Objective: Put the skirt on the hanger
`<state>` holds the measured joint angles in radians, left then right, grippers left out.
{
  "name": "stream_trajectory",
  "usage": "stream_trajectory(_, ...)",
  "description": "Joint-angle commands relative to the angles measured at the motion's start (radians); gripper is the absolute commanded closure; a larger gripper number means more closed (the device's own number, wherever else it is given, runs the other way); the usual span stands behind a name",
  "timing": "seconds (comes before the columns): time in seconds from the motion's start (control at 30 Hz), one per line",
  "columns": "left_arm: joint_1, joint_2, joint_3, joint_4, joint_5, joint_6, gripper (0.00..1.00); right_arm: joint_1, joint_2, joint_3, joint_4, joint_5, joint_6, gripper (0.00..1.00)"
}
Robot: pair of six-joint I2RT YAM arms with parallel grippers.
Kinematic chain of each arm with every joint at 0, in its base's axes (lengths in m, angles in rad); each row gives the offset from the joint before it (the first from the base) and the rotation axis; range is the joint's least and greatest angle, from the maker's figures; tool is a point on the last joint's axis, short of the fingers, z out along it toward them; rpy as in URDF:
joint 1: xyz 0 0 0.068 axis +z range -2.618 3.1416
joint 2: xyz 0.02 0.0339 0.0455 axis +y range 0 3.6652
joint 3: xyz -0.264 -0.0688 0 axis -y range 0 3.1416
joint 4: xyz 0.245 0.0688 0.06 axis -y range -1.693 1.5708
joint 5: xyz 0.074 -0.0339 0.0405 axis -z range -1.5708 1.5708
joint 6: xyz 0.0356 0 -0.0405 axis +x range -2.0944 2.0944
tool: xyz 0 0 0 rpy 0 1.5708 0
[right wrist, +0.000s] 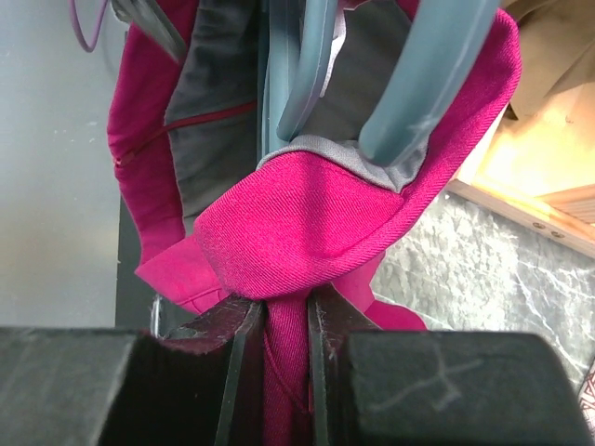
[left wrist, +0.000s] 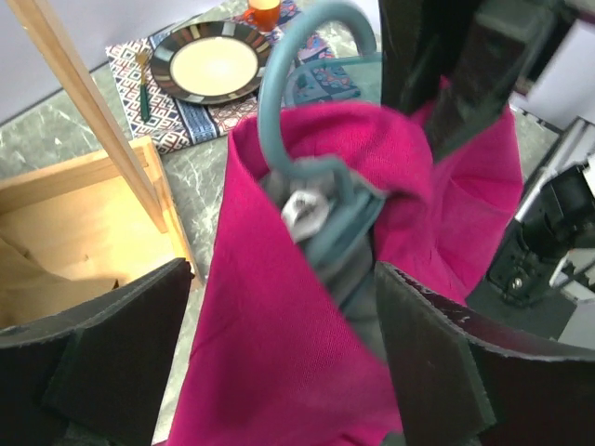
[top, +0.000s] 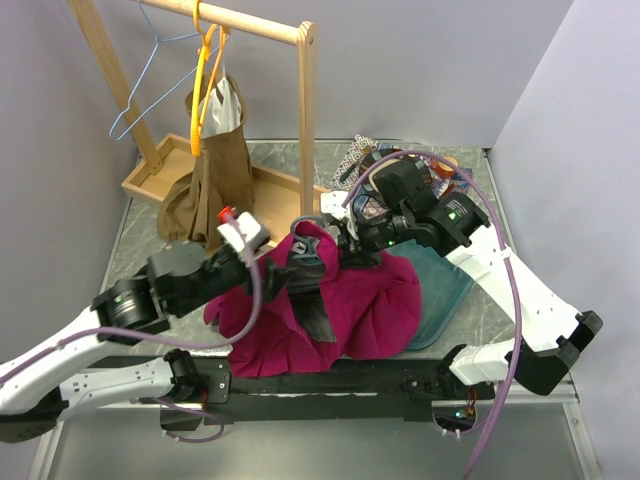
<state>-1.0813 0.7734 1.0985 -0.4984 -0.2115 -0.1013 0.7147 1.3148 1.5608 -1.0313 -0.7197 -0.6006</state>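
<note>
The magenta skirt (top: 375, 300) lies bunched at the table's middle, its waist pulled up over a teal hanger (left wrist: 279, 84). The hanger's hook (top: 308, 219) pokes out of the waistband, and its arms (right wrist: 423, 74) run down inside the grey lining. My left gripper (left wrist: 279, 372) stands open, one finger (left wrist: 112, 362) on each side of the hanging cloth without pinching it. It sits just left of the hook in the top view (top: 296, 262). My right gripper (right wrist: 286, 325) is shut on a fold of the skirt's waistband, right of the hook (top: 345, 237).
A wooden garment rack (top: 306, 110) stands at the back left on a wooden tray base (top: 150, 180), carrying an orange hanger (top: 203, 80) with a brown garment (top: 210, 180) and a blue wire hanger (top: 150, 80). A plate (left wrist: 212, 63) rests on a patterned mat. Teal cloth (top: 445, 290) lies under the skirt.
</note>
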Motion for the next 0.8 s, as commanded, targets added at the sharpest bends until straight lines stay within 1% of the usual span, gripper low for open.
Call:
stream_trajectory(0.0,0.003,0.062,0.089,0.038,-0.061,-0.061,0.20,-0.015,-0.049,-0.010,0.091,-0.032,0.027,1.00)
stream_trajectory(0.07,0.001,0.076,0.098,0.026,-0.087,-0.061,0.28,-0.017,-0.049,-0.015,0.094,-0.034,0.028,1.00)
stream_trajectory(0.1,0.003,0.089,0.101,0.014,-0.097,-0.061,0.39,-0.021,-0.049,-0.015,0.094,-0.034,0.028,1.00)
stream_trajectory(0.13,0.003,0.090,0.104,0.003,-0.114,-0.060,0.47,-0.023,-0.054,-0.016,0.094,-0.030,0.028,1.00)
stream_trajectory(0.17,0.003,0.095,0.110,-0.017,-0.123,-0.061,0.70,-0.026,-0.055,-0.018,0.096,-0.023,0.028,1.00)
stream_trajectory(0.23,0.003,0.087,0.110,-0.028,-0.123,-0.057,0.94,-0.038,-0.068,-0.021,0.099,-0.009,0.030,1.00)
stream_trajectory(0.27,0.003,0.078,0.107,-0.031,-0.120,-0.051,0.99,-0.047,-0.071,-0.024,0.099,-0.003,0.027,1.00)
stream_trajectory(0.33,0.003,0.047,0.107,-0.040,-0.127,-0.051,0.99,-0.075,-0.087,-0.031,0.099,-0.006,0.018,1.00)
stream_trajectory(0.37,0.003,0.035,0.113,-0.046,-0.153,-0.057,0.99,-0.084,-0.094,-0.036,0.099,-0.012,0.013,1.00)
stream_trajectory(0.53,0.003,-0.088,0.095,-0.054,-0.203,-0.069,0.99,-0.124,-0.133,-0.074,0.097,-0.030,-0.016,1.00)
stream_trajectory(0.67,0.003,-0.143,0.063,-0.065,-0.184,-0.098,0.99,-0.133,-0.141,-0.087,0.100,-0.034,-0.021,1.00)
stream_trajectory(0.77,0.001,-0.146,0.043,-0.062,-0.088,-0.097,0.99,-0.138,-0.138,-0.070,0.093,-0.037,-0.025,1.00)
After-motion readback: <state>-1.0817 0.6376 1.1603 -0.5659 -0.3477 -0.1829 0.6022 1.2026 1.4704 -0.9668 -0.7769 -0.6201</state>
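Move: The slack near-left part of the skirt's waistband already lies between the left hand's open fingers, about 2 cm ahead, 1 cm to its right and level. The teal hanger's hook is roughly 6 cm ahead, 4 cm right and a little above; the bunched waistband pinched by the right gripper is some 3 cm ahead and 9 cm right. From the right hand, that slack waistband lies about 8 cm left and 1 cm back. Left gripper pinches the waistband, draws it about 6 cm left and up; right gripper drifts rightward, still gripping. ##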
